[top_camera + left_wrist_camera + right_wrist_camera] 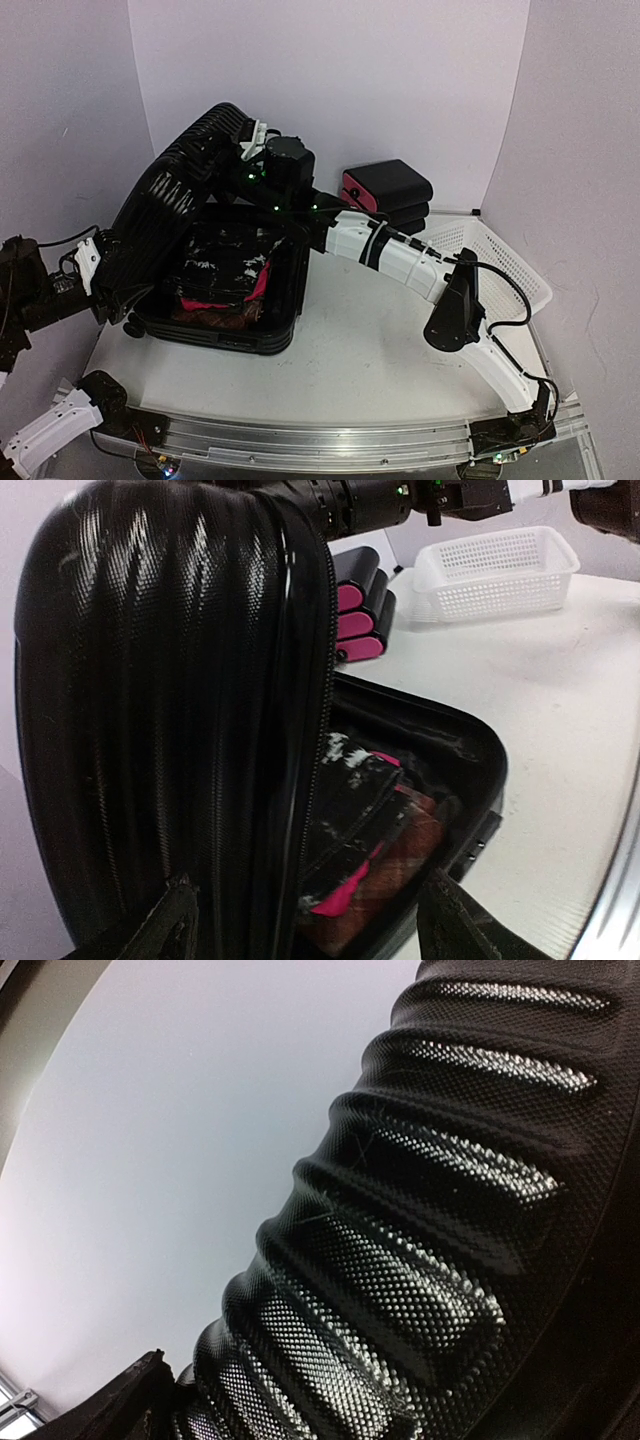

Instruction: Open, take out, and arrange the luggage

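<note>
The luggage is a large black ribbed suitcase lying open on the table. Its lid (pixel 170 200) stands tilted up at the back left and its base (pixel 262 338) lies flat. Folded black, pink and plaid clothing (pixel 225 265) lies in the base and also shows in the left wrist view (pixel 370 820). My left gripper (pixel 95 262) is open, its jaws either side of the lid's zippered edge (pixel 300 780). My right gripper (pixel 258 140) is at the lid's top edge. The ribbed shell (pixel 430 1210) fills the right side of the right wrist view, with one fingertip (pixel 140 1400) at the lower left, so it looks open.
Stacked black boxes with pink drawer fronts (pixel 385 190) stand at the back, right of the suitcase. They also show in the left wrist view (pixel 355 615). A white mesh basket (pixel 500 260) sits at the right. White walls close in on three sides. A metal rail (pixel 350 440) runs along the near edge.
</note>
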{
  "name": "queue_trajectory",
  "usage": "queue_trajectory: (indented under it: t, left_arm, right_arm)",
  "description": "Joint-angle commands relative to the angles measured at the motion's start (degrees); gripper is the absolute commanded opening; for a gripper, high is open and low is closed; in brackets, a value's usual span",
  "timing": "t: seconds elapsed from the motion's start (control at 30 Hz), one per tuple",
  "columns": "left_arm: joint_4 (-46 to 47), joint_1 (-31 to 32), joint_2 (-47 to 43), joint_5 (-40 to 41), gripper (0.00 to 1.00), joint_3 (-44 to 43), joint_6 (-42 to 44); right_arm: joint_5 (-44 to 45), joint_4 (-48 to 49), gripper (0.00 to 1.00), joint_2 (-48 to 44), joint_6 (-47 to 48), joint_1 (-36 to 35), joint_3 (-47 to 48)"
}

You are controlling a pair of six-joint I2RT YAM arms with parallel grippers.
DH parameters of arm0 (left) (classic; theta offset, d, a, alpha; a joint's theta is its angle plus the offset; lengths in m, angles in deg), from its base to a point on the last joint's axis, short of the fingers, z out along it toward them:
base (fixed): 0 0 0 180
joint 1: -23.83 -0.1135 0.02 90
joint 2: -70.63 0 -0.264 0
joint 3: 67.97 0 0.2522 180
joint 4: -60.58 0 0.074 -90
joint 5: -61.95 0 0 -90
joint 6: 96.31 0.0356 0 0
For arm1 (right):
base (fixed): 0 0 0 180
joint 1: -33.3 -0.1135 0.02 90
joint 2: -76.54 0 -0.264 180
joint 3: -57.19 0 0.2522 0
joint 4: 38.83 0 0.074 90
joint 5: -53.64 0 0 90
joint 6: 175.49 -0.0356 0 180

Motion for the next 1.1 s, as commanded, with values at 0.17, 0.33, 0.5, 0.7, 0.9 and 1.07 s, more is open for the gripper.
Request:
queue_trajectory:
  t: [0.17,0.33,0.5,0.7,0.9,1.07]
  left_arm:
    - [24.42,0.05,-5.77,8.46,0.71,8.79,11.46]
    - [30.99,0.05,-4.44,6.25,0.80,11.27,13.16]
    - [29.15,0.04,-2.18,-4.41,0.91,9.61,12.16]
    - [32.88,0.05,1.84,3.66,0.99,9.63,11.90]
    - [32.85,0.05,9.66,13.95,1.00,1.65,6.24]
    - [32.27,0.05,16.73,23.89,0.99,-2.73,-1.28]
  right_arm:
    - [4.82,-1.14,0.98,-3.42,0.68,-0.13,-0.47]
    - [5.61,-1.14,0.98,-2.78,-0.32,-0.06,-0.43]
    - [6.12,-1.14,0.98,-2.71,-0.46,-0.14,-0.33]
    - [6.34,-1.35,0.98,-2.98,-0.54,-0.29,-0.35]
    - [6.49,-1.28,0.98,-3.33,-0.64,-0.49,-0.99]
    - [6.02,-1.54,0.98,-3.63,-0.32,-1.08,-1.18]
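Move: The suitcase's raised lid is what both hands work at: its middle lies about 15 cm ahead of the left hand, 8 cm to its right and 8 cm lower. From the right hand, already at the lid's upper edge, it is some 4 cm back, 9 cm left and 17 cm below. The packed clothes lie about 17 cm ahead, 17 cm right and 27 cm below the left hand, and 2 cm back, straight across and 36 cm below the right. Its fingers still spread, the right hand keeps the lid's upper edge propped up, easing forward about 2 cm and turning slightly clockwise. The left hand tips its fingers up some 25 degrees, opens them fully, then climbs forward and up, about 8 cm out and 7 cm higher, towards the lid's upper part and the right hand; at the end it seems to bear on the lid's outer side. ##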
